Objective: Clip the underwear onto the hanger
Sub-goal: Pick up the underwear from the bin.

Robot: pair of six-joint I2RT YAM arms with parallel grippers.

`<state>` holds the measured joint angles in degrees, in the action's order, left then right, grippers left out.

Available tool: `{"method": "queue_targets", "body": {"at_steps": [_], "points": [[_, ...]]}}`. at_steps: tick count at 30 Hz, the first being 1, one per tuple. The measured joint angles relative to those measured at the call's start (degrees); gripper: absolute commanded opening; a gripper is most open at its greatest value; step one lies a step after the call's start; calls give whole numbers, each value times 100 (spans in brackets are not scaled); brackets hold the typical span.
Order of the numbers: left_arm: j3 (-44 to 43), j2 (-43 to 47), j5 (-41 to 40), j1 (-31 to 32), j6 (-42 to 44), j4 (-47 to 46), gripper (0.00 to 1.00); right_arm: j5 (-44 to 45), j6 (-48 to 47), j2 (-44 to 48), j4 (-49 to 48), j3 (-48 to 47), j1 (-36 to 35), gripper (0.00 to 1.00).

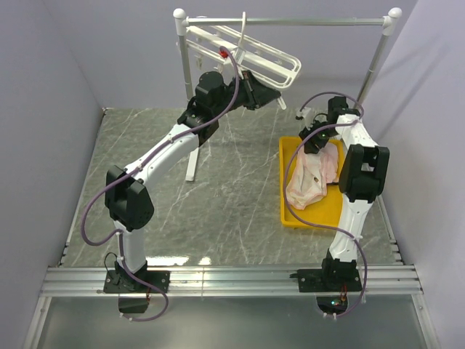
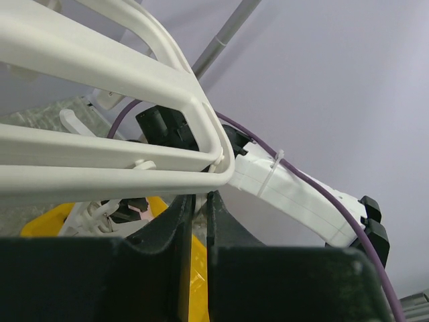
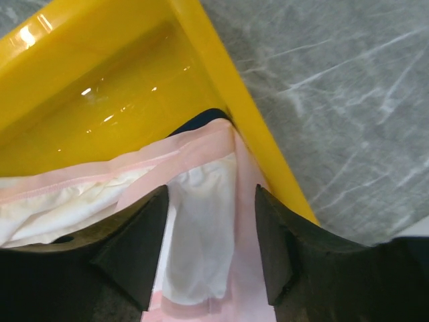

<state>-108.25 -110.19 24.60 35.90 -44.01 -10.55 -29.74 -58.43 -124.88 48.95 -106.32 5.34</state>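
The white hanger [image 1: 247,54] hangs tilted from the rail at the back. My left gripper [image 1: 272,98] is raised to its lower right end. In the left wrist view the jaws [image 2: 199,198] stand nearly together, pinching a thin white part just under the hanger's corner [image 2: 214,157]. Pale pink underwear [image 1: 309,178] lies heaped in a yellow tray [image 1: 290,218]. My right gripper [image 1: 314,138] hovers over the heap's far end. In the right wrist view it [image 3: 211,201] is open, its fingers either side of pink and white fabric [image 3: 201,228], with dark navy trim [image 3: 204,117] beyond.
A tall grey rail stand with white ball ends [image 1: 290,22] spans the back, one leg [image 1: 192,163] on the marble table [image 1: 218,211]. The tray's yellow wall [image 3: 221,74] runs close to the right fingers. Purple walls close in both sides.
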Motion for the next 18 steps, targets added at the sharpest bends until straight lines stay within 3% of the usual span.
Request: {"method": "queue_targets", "body": {"at_steps": [5,12,16,18], "points": [[0,-2,0,-4,2,2,0,37,-2,-9,-24,267,-24,51],[0,-2,-2,-4,4,4,0,-2,-24,61,-87,610,-35,25],[0,-2,-2,-4,2,2,0,-87,-26,531,-114,1104,-39,13],[0,-2,-2,-4,0,2,0,-116,-31,866,-118,1296,-52,3]]}}
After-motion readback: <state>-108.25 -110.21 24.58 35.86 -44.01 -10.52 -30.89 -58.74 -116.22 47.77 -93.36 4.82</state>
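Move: The cream underwear's middle lies about 10 cm back from the right hand, 1 cm to its left and some 4 cm below; its far folded end is already between the open fingertips. The bin's far rim runs about 4 cm ahead, neither left nor right, and a pink cloth lies some 5 cm back and 7 cm to the right. From the left hand the underwear is about 2 cm back, 16 cm to the right and 38 cm down. The right hand sinks about 3 cm towards the bin floor while easing back some 2.5 cm, its wide fingers closing over the folded far end of the cream underwear. It then draws back another 2.5 cm, away from the bin's far rim, and climbs roughly 2.5 cm again, its fingertips nearly shut by now and pinching a fold of the cloth; the wrist hardly tilts. ##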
